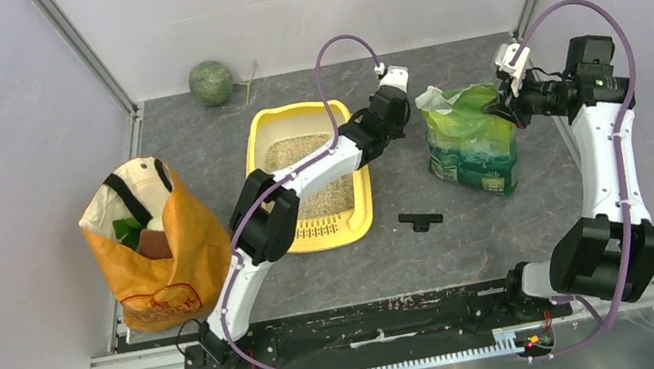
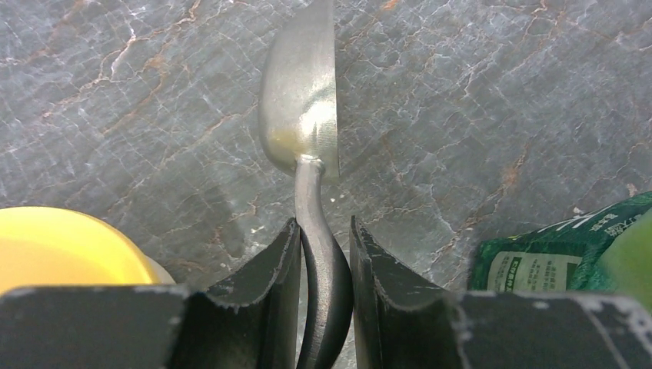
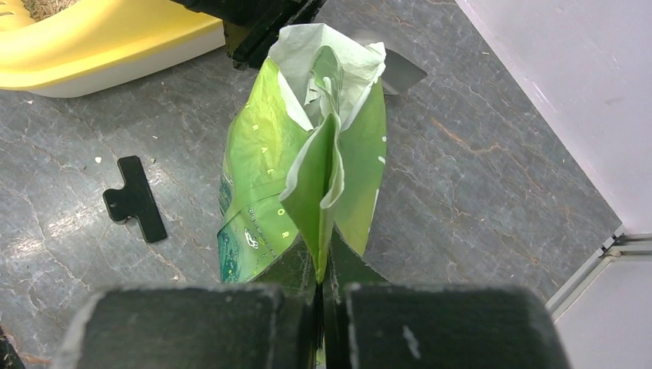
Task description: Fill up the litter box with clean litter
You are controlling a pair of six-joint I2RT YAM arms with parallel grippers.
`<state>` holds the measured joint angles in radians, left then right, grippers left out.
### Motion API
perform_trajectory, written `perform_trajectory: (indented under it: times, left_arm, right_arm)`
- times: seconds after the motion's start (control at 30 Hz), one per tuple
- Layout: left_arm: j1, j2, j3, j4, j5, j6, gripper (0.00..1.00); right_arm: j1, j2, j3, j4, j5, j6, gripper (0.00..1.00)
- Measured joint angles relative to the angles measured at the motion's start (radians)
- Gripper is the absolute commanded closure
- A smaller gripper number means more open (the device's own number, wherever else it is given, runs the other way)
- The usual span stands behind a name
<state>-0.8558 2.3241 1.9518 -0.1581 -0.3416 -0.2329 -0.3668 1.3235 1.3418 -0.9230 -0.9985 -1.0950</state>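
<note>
The yellow litter box (image 1: 265, 130) lies mid-table with beige clean litter (image 1: 297, 152) spread inside; its rim also shows in the left wrist view (image 2: 54, 246) and the right wrist view (image 3: 115, 42). My left gripper (image 2: 324, 231) is shut on the dark handle of a grey scoop (image 2: 301, 100), whose bowl looks empty, above the table between the box and the green bag. The green bag (image 1: 470, 141) stands upright, its top open. My right gripper (image 3: 324, 265) is shut on a fold of the green bag's (image 3: 307, 154) upper edge.
An orange shopping bag (image 1: 153, 240) stands at the left. A black clip (image 1: 421, 220) lies on the table in front of the green bag, also in the right wrist view (image 3: 135, 197). A green ball (image 1: 212, 82) rests at the back wall.
</note>
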Motion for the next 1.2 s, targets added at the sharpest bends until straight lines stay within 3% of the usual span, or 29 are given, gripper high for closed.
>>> perform_trajectory:
  times: [0.23,0.37,0.77,0.83,1.03,1.2]
  left_arm:
    - [-0.006,0.003,-0.003,0.002,-0.001,-0.039,0.43]
    - [-0.005,-0.016,-0.028,-0.015,0.068,-0.027,0.36]
    - [0.027,-0.227,-0.029,-0.108,0.233,0.035,0.29]
    - [0.054,-0.237,0.049,-0.177,0.278,0.043,0.24]
    - [0.143,-0.221,0.377,-0.431,0.513,0.101,0.23]
    - [0.134,-0.210,0.429,-0.547,0.659,0.158,0.26]
  right_arm:
    - [-0.003,0.000,0.000,-0.029,-0.001,-0.024,1.00]
    - [-0.004,0.000,0.000,-0.045,-0.006,-0.041,1.00]
    - [-0.013,-0.014,0.000,-0.071,-0.039,-0.043,1.00]
    - [-0.013,-0.022,0.000,-0.077,-0.054,-0.043,1.00]
    - [-0.013,-0.037,0.000,-0.088,-0.093,-0.042,1.00]
    - [-0.013,-0.046,-0.001,-0.098,-0.114,-0.050,1.00]
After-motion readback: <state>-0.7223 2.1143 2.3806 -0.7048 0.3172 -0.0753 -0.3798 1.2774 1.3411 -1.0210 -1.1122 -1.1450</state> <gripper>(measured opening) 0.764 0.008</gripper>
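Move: The left hand holds the scoop by its handle, low over bare table; the spot for the scoop is about 9 cm ahead and 2 cm left, some 7 cm below. From this hand the litter box is about 22 cm left and 5 cm back, the litter bag 17 cm right and 8 cm back, the black clip 17 cm back and 2 cm right. The right hand pinches the bag's top; the bag's middle is about 6 cm left, level fore-and-aft, 11 cm below. The left fingers open and let go of the scoop handle just above the table; the hand backs off about 3 cm, then climbs roughly 20 cm away from the scoop, drifting farther back and turning some 30 degrees clockwise as the fingers keep spreading. The right hand keeps its pinch on the bag top and eases it a couple of centimetres back and left, slightly up. ##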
